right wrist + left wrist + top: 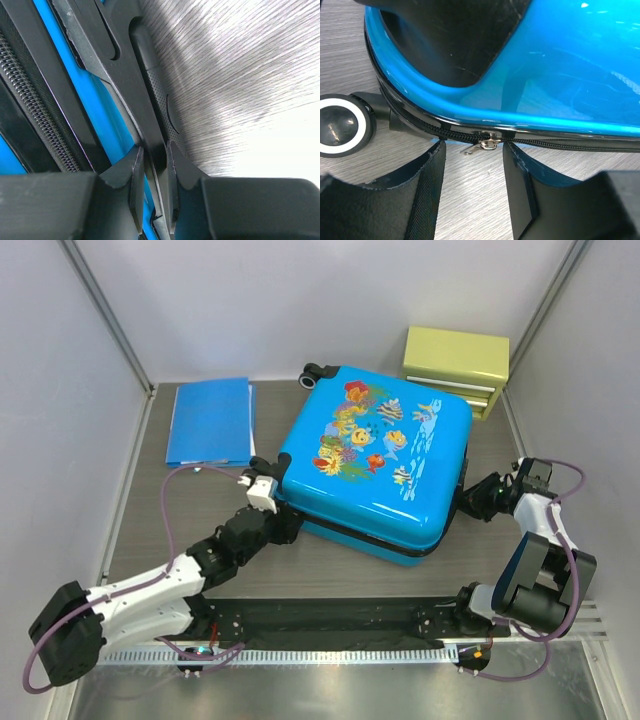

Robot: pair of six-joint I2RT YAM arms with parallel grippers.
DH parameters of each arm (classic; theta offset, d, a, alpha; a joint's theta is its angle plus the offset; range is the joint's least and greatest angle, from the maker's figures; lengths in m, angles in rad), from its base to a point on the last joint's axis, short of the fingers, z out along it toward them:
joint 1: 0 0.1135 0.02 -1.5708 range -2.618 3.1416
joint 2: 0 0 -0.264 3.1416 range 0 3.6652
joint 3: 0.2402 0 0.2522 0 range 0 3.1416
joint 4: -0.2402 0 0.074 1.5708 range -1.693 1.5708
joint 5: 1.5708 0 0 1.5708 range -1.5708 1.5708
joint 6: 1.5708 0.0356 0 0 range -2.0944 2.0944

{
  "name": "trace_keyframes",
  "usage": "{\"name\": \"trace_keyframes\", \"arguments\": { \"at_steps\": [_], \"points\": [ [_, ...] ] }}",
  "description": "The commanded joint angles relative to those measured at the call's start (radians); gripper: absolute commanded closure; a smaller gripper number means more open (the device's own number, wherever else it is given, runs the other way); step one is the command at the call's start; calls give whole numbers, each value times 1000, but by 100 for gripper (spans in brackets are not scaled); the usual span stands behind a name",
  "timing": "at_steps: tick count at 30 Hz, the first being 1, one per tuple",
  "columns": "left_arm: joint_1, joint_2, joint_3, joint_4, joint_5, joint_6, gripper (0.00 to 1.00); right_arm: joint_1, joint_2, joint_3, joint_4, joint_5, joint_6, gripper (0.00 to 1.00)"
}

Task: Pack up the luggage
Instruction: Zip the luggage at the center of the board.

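Observation:
The luggage (375,465), a bright-blue hard-shell case with cartoon fish prints, lies flat and closed in the middle of the table. My left gripper (287,518) is at its near left corner and stands open. In the left wrist view the metal zipper pull (482,146) lies just ahead of the left gripper (472,160), touching neither finger, beside a black wheel (342,125). My right gripper (470,502) is at the case's right side. The right wrist view shows the right gripper (154,155) shut on the black side handle (125,75), next to the blue shell (85,85).
A flat blue folder (210,422) lies at the back left. A yellow-green drawer box (455,365) stands at the back right, close to the case's far corner. White walls close in the table on three sides. A second wheel (318,375) shows at the case's far edge.

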Motion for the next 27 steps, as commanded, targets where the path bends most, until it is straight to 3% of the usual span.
{"name": "trace_keyframes", "arguments": {
  "at_steps": [1, 7, 10, 11, 14, 20, 27],
  "points": [
    [0, 30, 9, 129, -78, 17, 50, 15, 20, -6, -93, 100, 5, 99],
    [1, 84, 37, 97, -150, 19, 53, 14, 9, -2, -110, 100, -1, 99],
    [1, 60, 36, 88, -194, 23, 62, 14, 1, 0, -118, 103, -6, 99],
    [1, 55, 36, 88, -202, 28, 72, 14, -2, -2, -118, 104, -6, 99],
    [1, 40, 39, 88, -223, 40, 85, 14, -3, -8, -118, 103, -9, 99],
    [1, 7, 37, 103, -214, 43, 100, 14, -3, -13, -121, 107, -17, 99],
    [1, -91, 14, 48, -315, 34, 100, 14, -3, -17, -121, 120, -21, 99]
  ]
}}
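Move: The zipper pull on the suitcase's near seam hangs only about 1 cm ahead and 1 cm left of the left hand's open fingertips, some 2 cm below them. The low corner wheel is about 11 cm ahead and 8 cm left of that hand, the suitcase's middle roughly 12 cm ahead and 19 cm right, and the blue binder some 24 cm ahead and 20 cm left. From the right hand, the pull lies about 44 cm left and 3 cm nearer the base. The zipper pull is taken by the left hand: the open fingers sink about 2 cm to straddle the metal tab, close fully, and pinch it at the tips. While closing they ease left, then rise about 1 cm, ending some 1.5 cm left of their start along the seam towards the corner wheel. The right hand keeps its grip on the suitcase's side handle. ##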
